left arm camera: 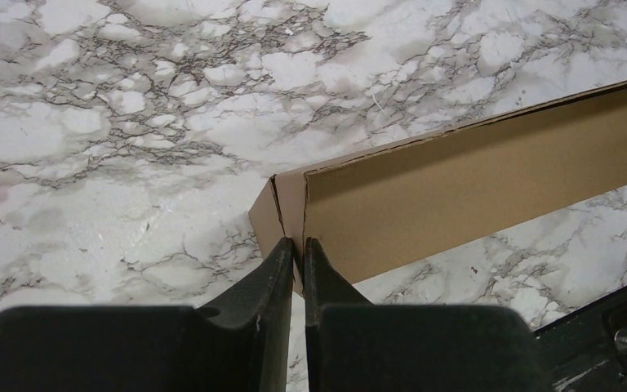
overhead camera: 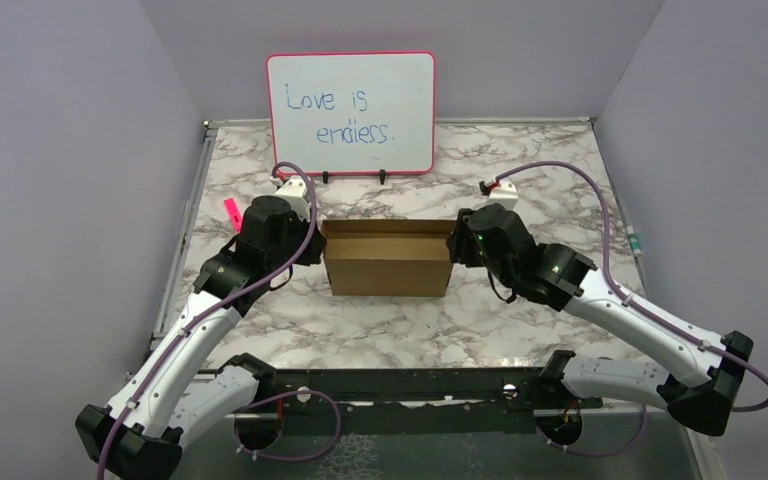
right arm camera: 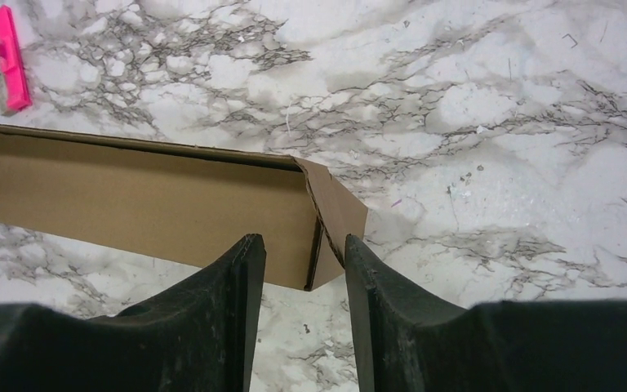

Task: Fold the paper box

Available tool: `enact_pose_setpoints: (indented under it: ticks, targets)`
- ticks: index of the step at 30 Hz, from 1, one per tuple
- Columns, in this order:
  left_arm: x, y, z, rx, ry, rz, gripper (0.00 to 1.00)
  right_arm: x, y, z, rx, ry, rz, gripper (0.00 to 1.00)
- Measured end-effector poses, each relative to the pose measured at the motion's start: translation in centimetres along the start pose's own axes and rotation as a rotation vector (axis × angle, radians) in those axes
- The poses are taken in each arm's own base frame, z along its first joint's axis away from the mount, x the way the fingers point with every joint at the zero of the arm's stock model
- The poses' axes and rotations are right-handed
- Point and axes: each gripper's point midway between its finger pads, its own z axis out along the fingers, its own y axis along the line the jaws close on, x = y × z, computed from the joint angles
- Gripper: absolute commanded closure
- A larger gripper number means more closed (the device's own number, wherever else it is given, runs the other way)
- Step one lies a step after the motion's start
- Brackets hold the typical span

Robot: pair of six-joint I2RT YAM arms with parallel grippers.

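Note:
The paper box (overhead camera: pixel 388 258) is plain brown cardboard, standing partly folded in the middle of the marble table with its long walls upright. My left gripper (overhead camera: pixel 314 246) is at its left end. In the left wrist view that gripper (left arm camera: pixel 299 242) is shut on the narrow end flap at the paper box (left arm camera: pixel 473 171) corner, with a strip of cardboard pinched between the fingers. My right gripper (overhead camera: pixel 457 240) is at the right end. In the right wrist view it (right arm camera: pixel 302 241) stands open astride the paper box (right arm camera: pixel 131 196) corner, and its right fingertip (right arm camera: pixel 357 249) touches the angled end flap.
A pink-framed whiteboard (overhead camera: pixel 350 112) with handwriting stands at the back of the table. A flat pink plastic piece lies on the marble left of the box. A black rail (overhead camera: pixel 400 385) runs along the near edge between the arm bases.

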Motion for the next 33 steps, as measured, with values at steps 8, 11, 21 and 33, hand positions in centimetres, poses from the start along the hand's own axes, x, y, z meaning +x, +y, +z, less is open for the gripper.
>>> enact_pose_setpoints:
  ticks: [8,11,21,33]
  targets:
    - [0.0,0.0,-0.1,-0.001,0.003,0.0,0.91,-0.3,0.2,0.3,0.006,0.003,-0.027,0.73]
    - [0.0,0.0,-0.1,-0.001,0.004,0.0,0.91,-0.5,0.6,0.3,-0.007,0.007,-0.03,0.8]
    - [0.0,0.1,0.0,-0.005,0.004,0.0,0.91,-1.1,1.2,0.3,-0.018,0.006,-0.025,0.85]
    - [0.0,0.2,0.0,-0.009,0.004,0.003,0.91,-0.4,0.7,0.6,0.004,0.029,-0.087,0.95]
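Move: The right side flap of the paper box slants outward between the parted fingers of the right hand, its middle about 3 cm ahead and some 2 cm below, with its near end beside the outer finger. From that hand the box opening's middle is roughly 13 cm left and 2 cm ahead; the left side flap is about 27 cm left and 2 cm ahead. From the left hand, the right flap lies some 27 cm right and 3 cm ahead. The right side flap is taken between the right hand's fingers, which close from about half open to nearly shut and pinch it near its near end. Meanwhile that hand shifts about 1 cm left, towards the box, and slightly forward, rising about 1 cm and sinking back as it rolls a few degrees. The left hand stays put, keeping its pinch on the left side flap. ##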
